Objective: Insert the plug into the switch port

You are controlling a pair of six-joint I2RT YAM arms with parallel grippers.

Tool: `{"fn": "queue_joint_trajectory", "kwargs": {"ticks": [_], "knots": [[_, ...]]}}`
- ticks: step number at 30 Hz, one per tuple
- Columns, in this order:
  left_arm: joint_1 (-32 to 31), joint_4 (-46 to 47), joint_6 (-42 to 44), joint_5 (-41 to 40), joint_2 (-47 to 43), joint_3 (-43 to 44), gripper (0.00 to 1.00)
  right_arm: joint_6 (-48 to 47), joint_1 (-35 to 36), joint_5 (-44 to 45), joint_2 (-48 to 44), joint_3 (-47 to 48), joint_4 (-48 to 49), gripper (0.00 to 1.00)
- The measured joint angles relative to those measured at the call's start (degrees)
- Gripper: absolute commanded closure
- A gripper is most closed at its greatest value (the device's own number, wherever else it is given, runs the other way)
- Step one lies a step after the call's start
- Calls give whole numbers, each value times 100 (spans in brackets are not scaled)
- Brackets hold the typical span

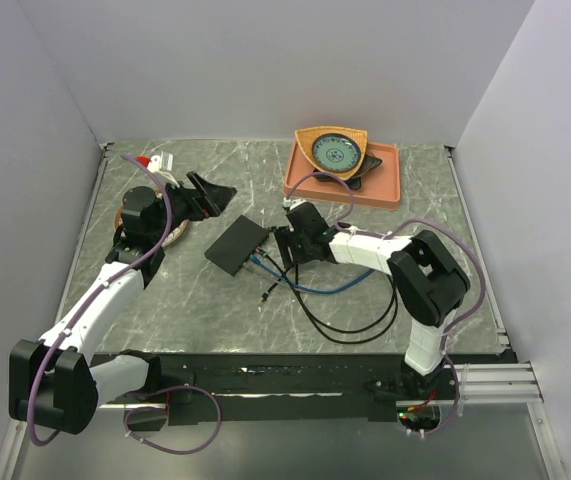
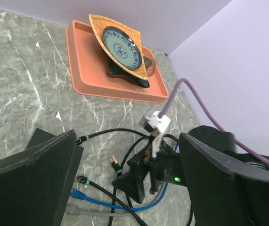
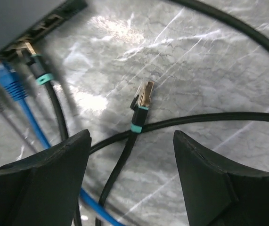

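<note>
The switch is a flat black box lying mid-table. Its port edge runs across the top left of the right wrist view. A blue plug and a black plug sit at that edge. A loose black plug with a gold tip and teal band lies on the marble, pointing toward the switch. My right gripper hovers low over its cable, open, with a finger on each side and nothing gripped. My left gripper is open and empty, raised behind the switch.
An orange tray at the back right holds a patterned bowl. Black, blue and grey cables loop over the marble right of the switch. White walls close in the table's left, back and right sides.
</note>
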Motion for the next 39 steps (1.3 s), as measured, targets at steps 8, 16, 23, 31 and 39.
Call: {"fn": "queue_joint_trajectory", "kwargs": {"ticks": [8,16,23,31,39], "knots": [[0,0,2,131,31,0,4,94,-24,140,424,278,-72,81],[0,-2,7,131,101,0,4,203,-146,55,525,400,74,100],[0,-2,4,188,223,0,4,192,-693,11,179,221,59,100],[0,-33,59,190,240,4,4,37,-1447,173,-1665,96,321,100],[0,-46,114,190,243,4,4,-496,-1574,675,-3421,588,435,100]]}}
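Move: The loose black plug lies on the table almost between the right hand's open fingers, about 2 cm ahead and 2 cm below them. From that hand the black switch is roughly 11 cm to the left and 3 cm ahead; the blue plug at its port is about 8 cm left, level fore and aft. The orange tray is some 18 cm ahead and 11 cm right. From the left hand, the loose plug lies about 13 cm right and 26 cm below. The right hand sinks a further 1.5 cm and eases about 2 cm forward as its fingers close from wide open, pinching the loose black plug at its banded boot with the metal tip left sticking out. Then it slides off to the right just above the table and sweeps up over 30 cm, ending some 13 cm right of its start, away from the switch, while the wrist tips the fingers up about 40 degrees and turns somewhat clockwise. ##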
